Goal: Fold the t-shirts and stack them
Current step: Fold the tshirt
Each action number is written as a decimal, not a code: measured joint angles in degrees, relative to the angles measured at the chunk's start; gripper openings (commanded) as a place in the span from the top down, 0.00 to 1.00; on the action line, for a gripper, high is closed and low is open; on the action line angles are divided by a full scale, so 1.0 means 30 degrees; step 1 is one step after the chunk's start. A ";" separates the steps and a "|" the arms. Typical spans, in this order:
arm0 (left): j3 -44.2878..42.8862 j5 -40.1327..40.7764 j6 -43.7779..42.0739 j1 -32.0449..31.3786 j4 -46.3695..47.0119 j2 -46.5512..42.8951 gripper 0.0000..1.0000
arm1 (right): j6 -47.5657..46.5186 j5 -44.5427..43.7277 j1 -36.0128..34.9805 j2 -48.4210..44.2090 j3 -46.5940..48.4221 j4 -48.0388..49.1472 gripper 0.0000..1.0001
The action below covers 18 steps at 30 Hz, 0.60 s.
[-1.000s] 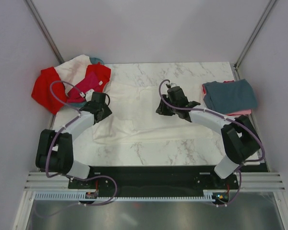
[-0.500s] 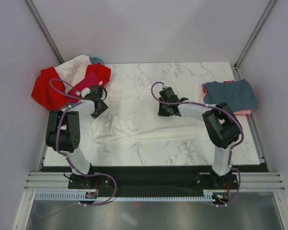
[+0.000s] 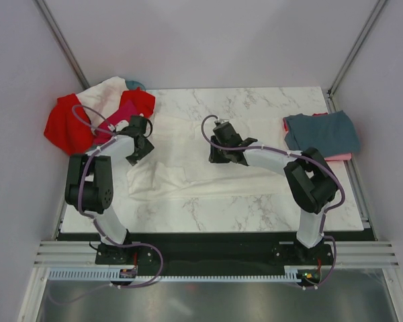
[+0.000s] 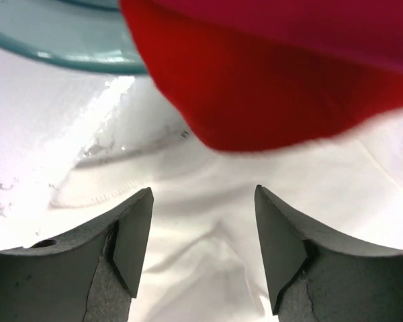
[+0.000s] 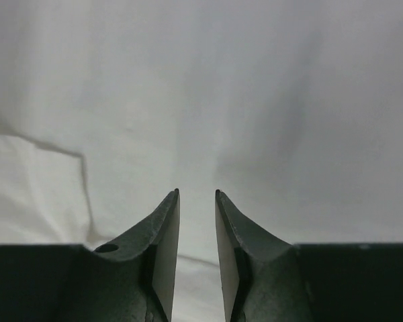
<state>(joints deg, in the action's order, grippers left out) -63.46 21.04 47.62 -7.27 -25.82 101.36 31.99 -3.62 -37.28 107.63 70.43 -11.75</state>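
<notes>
A white t-shirt [image 3: 188, 157] lies spread and wrinkled on the marble table. My left gripper [image 3: 138, 142] hovers over its left edge, close to the pile. In the left wrist view the left gripper [image 4: 203, 191] is open, with rumpled white fabric [image 4: 208, 255] below the gap and a red t-shirt [image 4: 255, 87] just ahead. My right gripper [image 3: 218, 151] is low over the middle of the white shirt. The right gripper [image 5: 197, 192] shows a narrow open gap with only smooth white cloth [image 5: 201, 100] behind it. A folded slate grey-blue t-shirt [image 3: 322, 133] lies on a coral pink one [image 3: 337, 157] at the right.
A heap with a red t-shirt [image 3: 66, 126], a magenta one [image 3: 123, 113] and white cloth [image 3: 106, 88] hangs over the table's far left corner. The teal basket [image 3: 136, 85] sits under it, its rim [image 4: 60, 57] showing ahead of the left gripper. Grey walls enclose the table.
My left gripper has moved up toward the red pile and its jaws have widened. My right gripper has slid left across the white shirt.
</notes>
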 measured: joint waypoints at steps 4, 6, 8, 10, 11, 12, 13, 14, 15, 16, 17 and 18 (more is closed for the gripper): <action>0.0401 -0.0029 -0.0036 -0.0641 -0.0007 -0.1792 0.31 | 0.0357 0.1537 -0.0707 0.0051 0.0780 0.0780 0.67; 0.0889 -0.0007 -0.0015 -0.0699 -0.0015 -0.2805 0.31 | 0.0503 0.2193 -0.1049 0.0342 0.1384 0.1188 0.67; 0.1326 0.0051 0.0029 -0.0685 -0.0044 -0.3628 0.32 | 0.0721 0.2725 -0.1450 0.0874 0.2040 0.1581 0.66; 0.1632 0.0044 0.0160 -0.0656 -0.0058 -0.4095 0.33 | 0.0874 0.3162 -0.1821 0.1552 0.2608 0.1887 0.66; 0.1851 0.0029 0.0226 -0.0648 -0.0022 -0.4299 0.34 | 0.0954 0.3351 -0.1982 0.1894 0.2849 0.1960 0.66; 0.2084 -0.0029 0.0284 -0.0634 0.0007 -0.4488 0.34 | 0.1035 0.3519 -0.2127 0.2229 0.3024 0.2018 0.66; 0.2324 -0.0066 0.0335 -0.0634 0.0051 -0.4634 0.34 | 0.1107 0.3672 -0.2273 0.2565 0.3177 0.2033 0.66; 0.2521 -0.0124 0.0350 -0.0634 0.0117 -0.4736 0.35 | 0.1166 0.3781 -0.2397 0.2885 0.3351 0.2025 0.66; 0.2747 -0.0204 0.0379 -0.0634 0.0189 -0.4823 0.35 | 0.1239 0.3861 -0.2492 0.3242 0.3563 0.2025 0.66; 0.2951 -0.0255 0.0393 -0.0634 0.0233 -0.4881 0.35 | 0.1275 0.3912 -0.2579 0.3606 0.3810 0.2004 0.66; 0.3140 -0.0357 0.0401 -0.0634 0.0350 -0.4918 0.35 | 0.1326 0.3920 -0.2645 0.3956 0.4022 0.1982 0.66; 0.3293 -0.0466 0.0401 -0.0634 0.0386 -0.4918 0.36 | 0.1341 0.3920 -0.2688 0.4175 0.4138 0.1974 0.65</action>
<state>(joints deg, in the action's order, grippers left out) -53.58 19.64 48.82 -9.17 -24.67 86.61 36.01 8.14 -45.34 120.16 82.85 -5.82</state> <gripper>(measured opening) 0.652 0.343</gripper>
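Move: The right hand hovers some 3 cm over the white t-shirt; the right corner of its turned-over flap lies about 13 cm to the left and 5 cm back, and the near hem's middle roughly 9 cm left and 15 cm back. From the left hand, just above the cloth, that flap corner is about 18 cm right and 6 cm back; the shirt's near-left corner is some 14 cm back and 3 cm left, the laundry pile about 16 cm ahead and 17 cm left. The right hand sweeps about 12 cm left across the t-shirt and eases a little back towards the flap's corner, arching up some 3 cm and sinking to its starting height, while it turns counter-clockwise, lifts its left side and keeps its fingers part open. The left hand, fingers still wide open, first rises nearly 5 cm off the cloth with a slight tip-up of the fingers, then draws back 3 to 4 cm towards the shirt's near-left part, beginning to sink again. ##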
